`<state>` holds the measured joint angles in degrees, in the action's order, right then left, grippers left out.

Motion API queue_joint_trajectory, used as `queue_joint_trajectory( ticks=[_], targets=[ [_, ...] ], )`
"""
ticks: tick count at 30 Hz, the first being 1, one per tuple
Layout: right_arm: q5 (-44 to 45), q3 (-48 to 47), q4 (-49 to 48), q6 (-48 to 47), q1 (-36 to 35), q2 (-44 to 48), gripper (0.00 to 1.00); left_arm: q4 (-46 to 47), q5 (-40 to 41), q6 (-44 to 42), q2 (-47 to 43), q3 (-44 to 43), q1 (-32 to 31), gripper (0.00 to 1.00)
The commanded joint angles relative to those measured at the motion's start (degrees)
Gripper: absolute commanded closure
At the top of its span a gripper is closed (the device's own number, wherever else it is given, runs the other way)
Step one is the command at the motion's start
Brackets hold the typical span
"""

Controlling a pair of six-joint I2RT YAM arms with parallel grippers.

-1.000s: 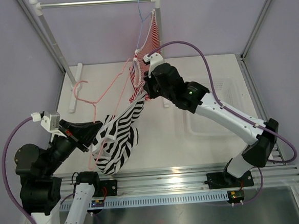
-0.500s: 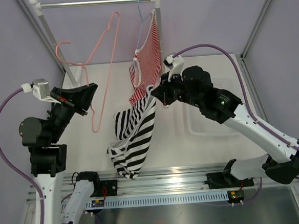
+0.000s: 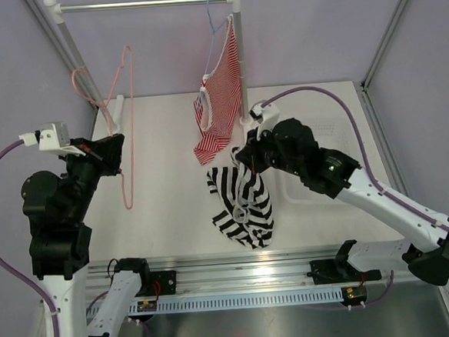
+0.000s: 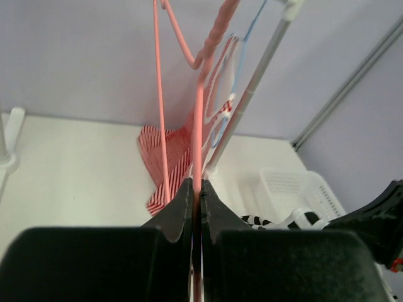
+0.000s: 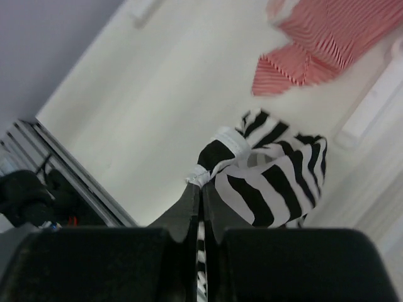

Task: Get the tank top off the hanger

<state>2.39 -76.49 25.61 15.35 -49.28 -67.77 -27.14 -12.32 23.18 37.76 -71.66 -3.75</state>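
Note:
The black-and-white striped tank top hangs from my right gripper, which is shut on its white trim; it shows bunched in the right wrist view ahead of the gripper. The pink wire hanger is bare and held upright at the left by my left gripper, shut on its wire. In the left wrist view the hanger rises from between the closed fingers of the gripper. Top and hanger are well apart.
A red-and-white striped top hangs on a blue hanger from the rail at the back. A clear plastic bin sits at the right under my right arm. The rack's white post stands just behind my right gripper.
My left gripper carried the pink hanger up and left, away from the top. My right gripper moved toward the front and slightly right; the tank top now hangs bunched below it.

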Motion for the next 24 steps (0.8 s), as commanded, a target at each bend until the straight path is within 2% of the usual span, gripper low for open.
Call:
queue_joint_trajectory(
  ticks=[1, 2, 4, 5, 7, 11, 14, 18, 20, 24],
  targets=[
    [-0.2, 7.48, -4.33, 4.33, 0.06, -0.79, 0.95, -7.14, 3.62, -4.19, 2.84, -2.26, -0.12, 1.0],
    [0.15, 8.54, -4.6, 5.12, 0.14, -0.61, 0.86, -7.66, 3.27, -4.19, 3.54, -2.26, -0.12, 1.0],
    [1.47, 10.3, -4.34, 5.74, 0.15, -0.09, 0.6, -8.19, 2.65, -4.28, 6.26, -3.3, -0.12, 1.0],
    [1.91, 10.74, -3.81, 5.74, 0.15, 0.26, 0.29, -8.54, 1.87, -4.37, 7.15, -3.92, -0.21, 1.0],
    [4.02, 11.54, -3.2, 5.65, 0.15, 1.76, 0.01, -8.37, 0.72, -5.16, 9.95, -5.24, -0.12, 1.0],
    [7.01, 11.8, -0.56, 4.78, 0.15, 4.66, 0.01, -12.15, 1.85, -7.97, 18.39, -14.97, -0.12, 1.0],
    [6.57, 12.15, 0.23, 4.51, 0.15, 6.42, 0.0, -8.56, 1.51, -7.8, 24.35, -17.8, -0.12, 1.0],
    [4.38, 13.2, 1.55, 4.95, 0.15, 9.57, 0.0, -8.03, -0.76, -7.97, 35.24, -29.47, -0.12, 1.0],
    [4.2, 14.34, 1.64, 5.12, 0.15, 11.25, 0.0, -4.44, -2.79, -7.54, 38.25, -31.25, -0.12, 1.0],
    [4.55, 17.51, 2.16, 5.56, 0.15, 15.46, 0.01, -3.8, -5.08, -8.59, 45.38, -39.07, -0.12, 1.0]
  ],
)
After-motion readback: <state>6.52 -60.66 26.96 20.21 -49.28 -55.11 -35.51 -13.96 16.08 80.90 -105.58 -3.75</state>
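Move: From the left hand, which holds the emptied pink hanger, the rail's hanging spot is about 27 cm ahead, 3 cm to the right and 15 cm up; the red-striped tank top hangs 22 cm ahead, 25 cm to the right, about 15 cm lower. The right hand still pinches the black-striped tank top, its landing spot straight below by some 30 cm. The white basket lies about 12 cm ahead and 26 cm to the right, at table height. Straight down by some 11 cm the right hand lowers the pinched black-striped tank top, opens wide and lets go, then lifts about 5 cm, easing right and a little back. Meanwhile the left hand keeps its grip on the pink hanger and travels about 18 cm forward towards the rail, dipping first and rising back, fingers tipping down. ##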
